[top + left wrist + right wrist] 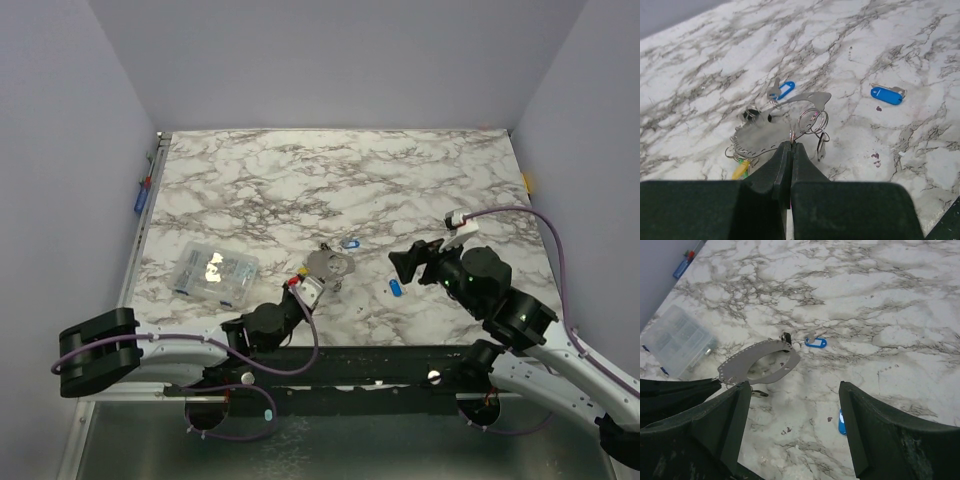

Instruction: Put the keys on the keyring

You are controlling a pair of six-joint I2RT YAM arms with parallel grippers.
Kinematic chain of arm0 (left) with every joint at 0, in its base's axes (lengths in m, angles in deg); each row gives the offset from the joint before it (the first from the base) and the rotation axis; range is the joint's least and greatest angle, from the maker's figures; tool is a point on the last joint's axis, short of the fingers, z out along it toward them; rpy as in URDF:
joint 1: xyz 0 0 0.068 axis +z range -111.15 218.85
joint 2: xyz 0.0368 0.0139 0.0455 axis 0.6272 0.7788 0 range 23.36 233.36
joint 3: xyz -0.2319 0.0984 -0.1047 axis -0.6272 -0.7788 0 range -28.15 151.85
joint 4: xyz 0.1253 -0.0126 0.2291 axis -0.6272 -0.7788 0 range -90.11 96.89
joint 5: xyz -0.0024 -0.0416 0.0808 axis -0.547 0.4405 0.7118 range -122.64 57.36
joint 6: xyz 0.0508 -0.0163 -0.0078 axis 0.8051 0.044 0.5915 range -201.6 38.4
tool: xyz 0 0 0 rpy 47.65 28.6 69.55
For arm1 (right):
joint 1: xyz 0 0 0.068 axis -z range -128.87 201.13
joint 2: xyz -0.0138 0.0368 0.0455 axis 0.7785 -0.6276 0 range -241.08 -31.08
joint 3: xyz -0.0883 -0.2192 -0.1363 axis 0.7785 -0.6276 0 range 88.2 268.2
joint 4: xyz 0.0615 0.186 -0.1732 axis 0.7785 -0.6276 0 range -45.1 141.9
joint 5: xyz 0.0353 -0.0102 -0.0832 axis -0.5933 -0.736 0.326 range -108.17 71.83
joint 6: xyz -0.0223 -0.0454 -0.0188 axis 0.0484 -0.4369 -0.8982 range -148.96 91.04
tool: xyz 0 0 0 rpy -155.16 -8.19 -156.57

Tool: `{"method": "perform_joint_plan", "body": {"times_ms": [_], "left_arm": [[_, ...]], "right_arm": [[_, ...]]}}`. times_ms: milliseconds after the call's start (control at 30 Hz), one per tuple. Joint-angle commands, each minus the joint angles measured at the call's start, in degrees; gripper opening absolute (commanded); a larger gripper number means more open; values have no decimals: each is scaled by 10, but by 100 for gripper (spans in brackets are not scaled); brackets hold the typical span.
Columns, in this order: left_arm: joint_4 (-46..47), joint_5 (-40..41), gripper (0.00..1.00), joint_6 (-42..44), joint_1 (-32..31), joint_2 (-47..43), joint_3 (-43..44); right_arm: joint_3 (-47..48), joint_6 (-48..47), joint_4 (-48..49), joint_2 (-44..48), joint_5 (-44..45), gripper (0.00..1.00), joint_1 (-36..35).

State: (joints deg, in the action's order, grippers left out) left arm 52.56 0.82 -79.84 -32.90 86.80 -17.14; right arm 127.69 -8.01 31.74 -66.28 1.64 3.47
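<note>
The keyring (760, 136) is a flat grey metal loop with small holes along its rim and thin wire rings (812, 121) hanging from it. It is held above the marble, seen as the keyring (331, 266) from above and the keyring (760, 365) in the right wrist view. My left gripper (791, 145) is shut on one of its wire rings. A yellow-tagged key (740, 170) and a bare metal key (821, 148) hang from it. Two blue-tagged keys lie loose, one key (782, 90) just behind the keyring and one key (887, 95) to the right. My right gripper (792, 387) stands open and empty above the tabletop, the second blue key (841, 422) beside its right finger.
A clear plastic box (213, 272) with small parts lies left of the keyring, also visible as the box (675, 337). A blue and red item (141, 195) sits on the table's left rail. Grey walls enclose the marble tabletop (340, 180) on three sides.
</note>
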Motion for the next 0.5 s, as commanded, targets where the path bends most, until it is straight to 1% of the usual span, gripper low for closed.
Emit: {"method": "perform_joint_plan", "body": {"times_ms": [0,300,467], "left_arm": [[78,-57,0,125,-1,-53,-25],[78,-119,0,270,-1,-134,-42],[78,-140,0,310,1,-158,-37]], "right_arm": [[-12,-32,52,1,-59,80,-3],[-18,-71,114,-19,-140,80,-3],[-15,-87,149,-31,-181,80,-3]]}}
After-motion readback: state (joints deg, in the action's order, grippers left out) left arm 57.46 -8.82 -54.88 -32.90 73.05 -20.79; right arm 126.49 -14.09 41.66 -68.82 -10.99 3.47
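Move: The left gripper, holding a wire loop of the gray curved keyring, has the open right gripper about 19 cm to its right, level in reach and some 11 cm higher. The keyring's middle lies roughly 8 cm ahead of the left hand, 2 cm right, 8 cm below; from the right hand it is about 6 cm ahead, 17 cm left, 20 cm below. The loose blue key sits almost under the right hand: 2 cm ahead, 1 cm right, 23 cm down. Lift the left gripper about 6.5 cm, easing slightly back and tipping its fingers up by some 20 degrees, and keep the pinch on the keyring's loop. Meanwhile carry the wide-open right gripper about 4 cm left towards the held keyring, rising a little and swinging its fingers counter-clockwise; don't touch anything with it yet. ##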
